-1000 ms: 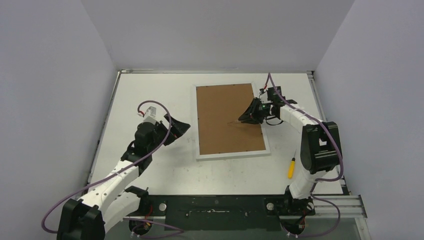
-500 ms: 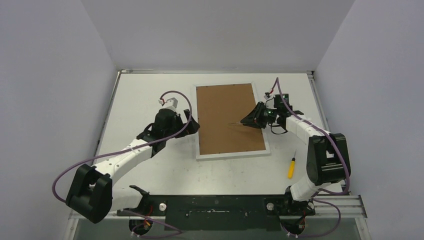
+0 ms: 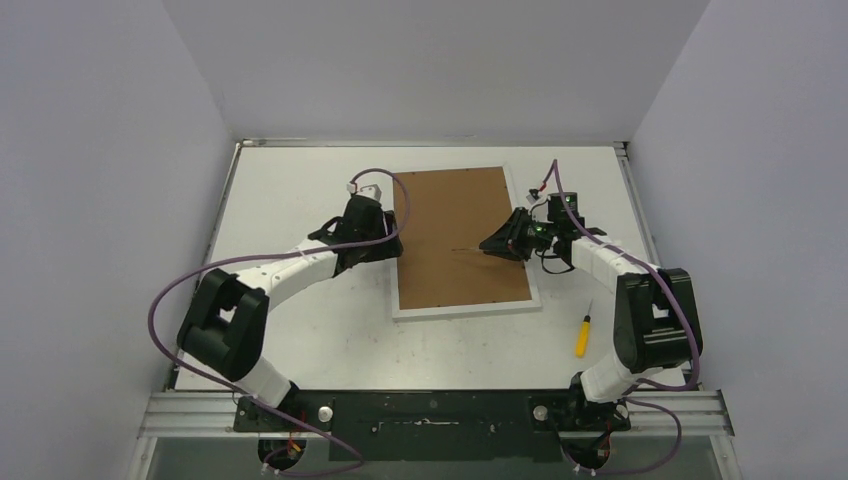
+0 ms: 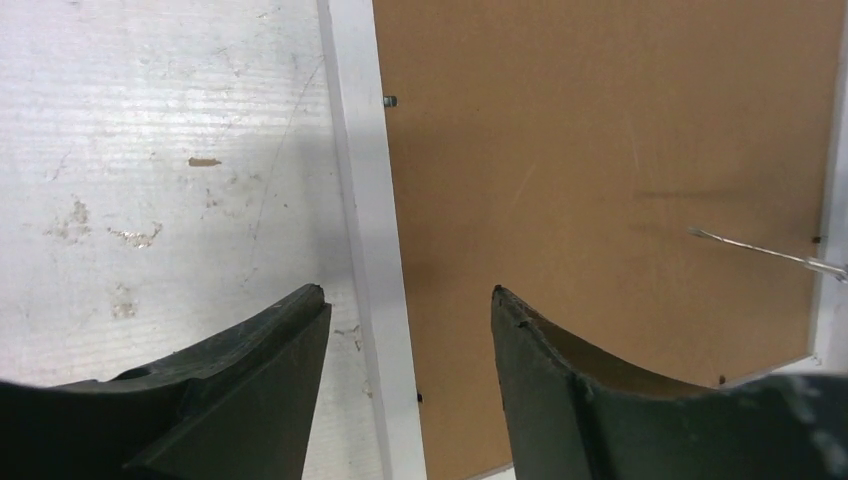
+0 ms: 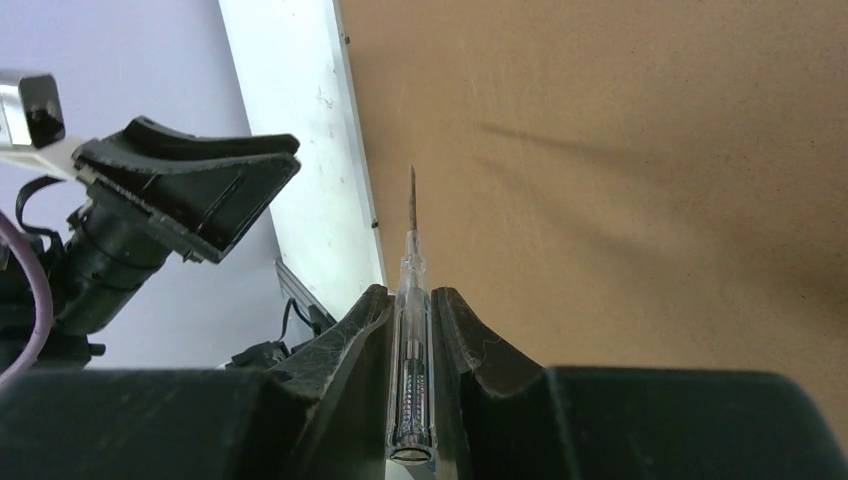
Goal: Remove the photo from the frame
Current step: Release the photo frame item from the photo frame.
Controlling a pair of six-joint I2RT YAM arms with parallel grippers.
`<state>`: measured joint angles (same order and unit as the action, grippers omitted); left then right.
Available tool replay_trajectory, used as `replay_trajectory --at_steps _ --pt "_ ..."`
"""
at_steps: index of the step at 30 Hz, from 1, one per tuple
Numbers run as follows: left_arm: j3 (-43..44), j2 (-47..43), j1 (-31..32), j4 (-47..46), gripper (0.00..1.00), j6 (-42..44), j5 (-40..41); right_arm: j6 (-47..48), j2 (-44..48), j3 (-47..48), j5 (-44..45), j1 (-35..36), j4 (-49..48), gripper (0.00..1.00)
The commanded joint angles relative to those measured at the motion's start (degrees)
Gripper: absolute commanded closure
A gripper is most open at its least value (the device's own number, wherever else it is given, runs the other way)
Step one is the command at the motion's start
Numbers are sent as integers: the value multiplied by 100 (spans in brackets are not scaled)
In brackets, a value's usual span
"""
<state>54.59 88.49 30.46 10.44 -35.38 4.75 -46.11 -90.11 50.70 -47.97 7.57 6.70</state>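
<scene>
The frame lies face down mid-table, its brown backing board up inside the white border. The photo is hidden beneath the board. My left gripper hovers at the frame's left edge, open; in the left wrist view it straddles the white border, one finger over the table, the other over the board. My right gripper hangs over the board's right side, shut on a clear-handled screwdriver. The screwdriver's metal tip points left over the board.
A yellow-handled screwdriver lies on the table to the right of the frame, by the right arm's base. Small black tabs sit along the board's left edge. Walls close the table on three sides.
The left arm has swung right from the open table to the frame's left edge, and its jaws have narrowed. The right gripper has shifted slightly, still holding the screwdriver.
</scene>
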Motion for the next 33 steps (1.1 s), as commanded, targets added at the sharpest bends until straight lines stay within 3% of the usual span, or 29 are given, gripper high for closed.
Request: replay_trajectory --at_steps 1,11,16,33 --pt "645 560 39 454 46 167 152 124 235 212 -141 -2 -129 95" --pt "1083 1268 18 698 51 106 326 299 405 359 -133 2 72 95" --pt "1021 1407 -22 586 67 109 175 238 367 293 -162 -10 22 95" --pt "950 1522 314 756 90 857 55 485 82 408 -120 357 259 95"
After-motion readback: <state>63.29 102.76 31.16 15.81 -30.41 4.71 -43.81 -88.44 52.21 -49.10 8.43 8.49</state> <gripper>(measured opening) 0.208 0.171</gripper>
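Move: The strip of the white photo frame's left rail that I'm about to grip is about 6 cm below my left hand, roughly 1 cm ahead and 1 cm right. A black clip sits on that rail some 7 cm farther out. The brown backing board's middle lies level with my hand and about 12 cm right, 6 cm down. From my right hand, which already holds the clear screwdriver, the grip spot is some 16 cm left and 9 cm below. I lower my left hand about 5.5 cm and a touch forward, tipping it some 10 degrees, so that its open fingers straddle the frame's left rail. Then I stay down and close them from half open until both pads pinch the rail. My right hand keeps its hold on the screwdriver over the board and lifts it about 1.5 cm. ##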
